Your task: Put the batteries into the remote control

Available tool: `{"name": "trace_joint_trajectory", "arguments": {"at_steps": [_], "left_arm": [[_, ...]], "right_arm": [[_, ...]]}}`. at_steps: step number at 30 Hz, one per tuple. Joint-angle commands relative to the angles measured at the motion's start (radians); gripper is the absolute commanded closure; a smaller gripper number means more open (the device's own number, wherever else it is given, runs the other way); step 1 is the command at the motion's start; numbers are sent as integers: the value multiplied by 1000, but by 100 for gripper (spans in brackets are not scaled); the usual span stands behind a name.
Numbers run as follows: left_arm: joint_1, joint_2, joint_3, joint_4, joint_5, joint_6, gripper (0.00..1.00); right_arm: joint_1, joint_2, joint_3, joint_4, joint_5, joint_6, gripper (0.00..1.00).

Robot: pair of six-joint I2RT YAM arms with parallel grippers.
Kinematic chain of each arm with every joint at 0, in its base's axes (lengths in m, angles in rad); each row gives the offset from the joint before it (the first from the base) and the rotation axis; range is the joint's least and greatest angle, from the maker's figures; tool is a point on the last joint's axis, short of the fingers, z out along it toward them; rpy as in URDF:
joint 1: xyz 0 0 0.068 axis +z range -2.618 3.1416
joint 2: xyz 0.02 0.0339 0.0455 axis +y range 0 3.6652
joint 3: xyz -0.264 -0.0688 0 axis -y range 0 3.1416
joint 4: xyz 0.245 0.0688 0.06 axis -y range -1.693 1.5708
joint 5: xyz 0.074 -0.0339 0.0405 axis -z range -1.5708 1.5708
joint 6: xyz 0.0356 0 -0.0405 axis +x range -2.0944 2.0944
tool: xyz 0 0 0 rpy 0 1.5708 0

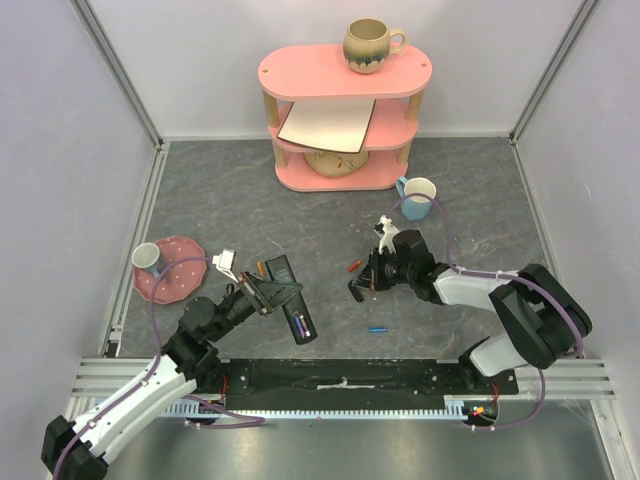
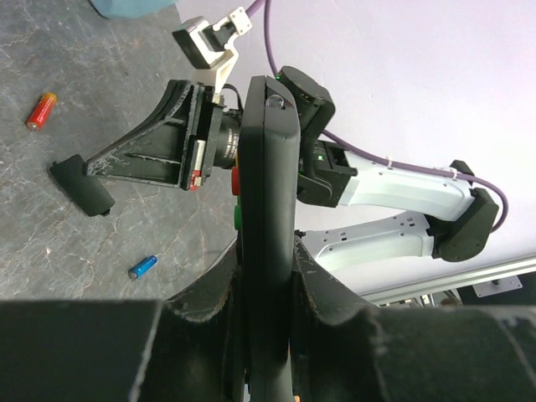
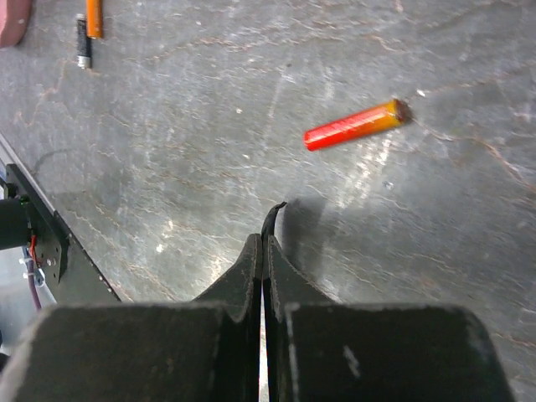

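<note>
My left gripper (image 1: 283, 293) (image 2: 266, 251) is shut on the black remote control (image 1: 297, 305) (image 2: 268, 209), which it holds edge-on above the table; red and green buttons show on its side. My right gripper (image 1: 355, 290) (image 3: 265, 239) is shut on the edge of a thin black battery cover (image 2: 79, 186) (image 3: 275, 213), low over the table. One dark battery (image 3: 82, 42) with a pale end lies beside an orange cylinder (image 3: 94, 17), left of the remote. A red and yellow cylinder (image 1: 352, 266) (image 3: 356, 124) lies just beyond my right fingers.
A small bright blue cylinder (image 1: 378, 328) (image 2: 142, 266) lies near the front. A blue mug (image 1: 418, 197) stands behind my right arm. A pink plate (image 1: 180, 280) with a small cup (image 1: 147, 257) sits at the left. A pink shelf (image 1: 345, 75) stands at the back.
</note>
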Motion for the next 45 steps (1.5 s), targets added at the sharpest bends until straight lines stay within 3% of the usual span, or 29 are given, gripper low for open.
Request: {"name": "trace_joint_trajectory", "arguments": {"at_steps": [1, 5, 10, 13, 19, 24, 28, 33, 45], "left_arm": [[4, -29, -79, 37, -8, -8, 98], [4, -37, -85, 31, -17, -8, 98], [4, -17, -84, 45, -14, -8, 98], [4, -5, -82, 55, -10, -7, 98], [4, -3, -81, 59, -8, -8, 98], [4, 0, -82, 60, -10, -10, 98], [4, -3, -85, 60, -11, -10, 98], [4, -15, -84, 48, -8, -10, 98], [4, -35, -78, 26, -11, -5, 98]], "right_arm": [[-35, 23, -14, 41, -58, -3, 100], [-39, 22, 0, -53, 24, -67, 98], [-41, 3, 2, -99, 77, -83, 69], [-42, -23, 9, -120, 92, -86, 59], [-26, -115, 58, -233, 159, -147, 51], [99, -119, 170, -436, 303, -263, 39], [201, -90, 203, -488, 408, -305, 36], [244, -50, 224, -507, 497, -314, 34], [292, 77, 289, -528, 519, -342, 35]]}}
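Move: The battery cover is right at the shut fingertips of the right hand, its middle about 1 cm to the left and 1 cm below, level fore and aft. The red battery lies about 7 cm straight ahead and 4 cm lower; the blue battery some 10 cm back, 5 cm to the right and 4 cm lower. From the left hand the cover lies roughly 8 cm ahead, 15 cm to the right and 16 cm down. The right hand dips about 2 cm while sliding some 3 cm to its right, its shut fingers starting to part and let go of the battery cover. Opening on to about two thirds, it lifts a few centimetres, swinging back left and then towards its base, rolls some 35 degrees so the fingers point steeply down, and sinks about 4 cm again until they straddle the cover without visibly gripping it. ##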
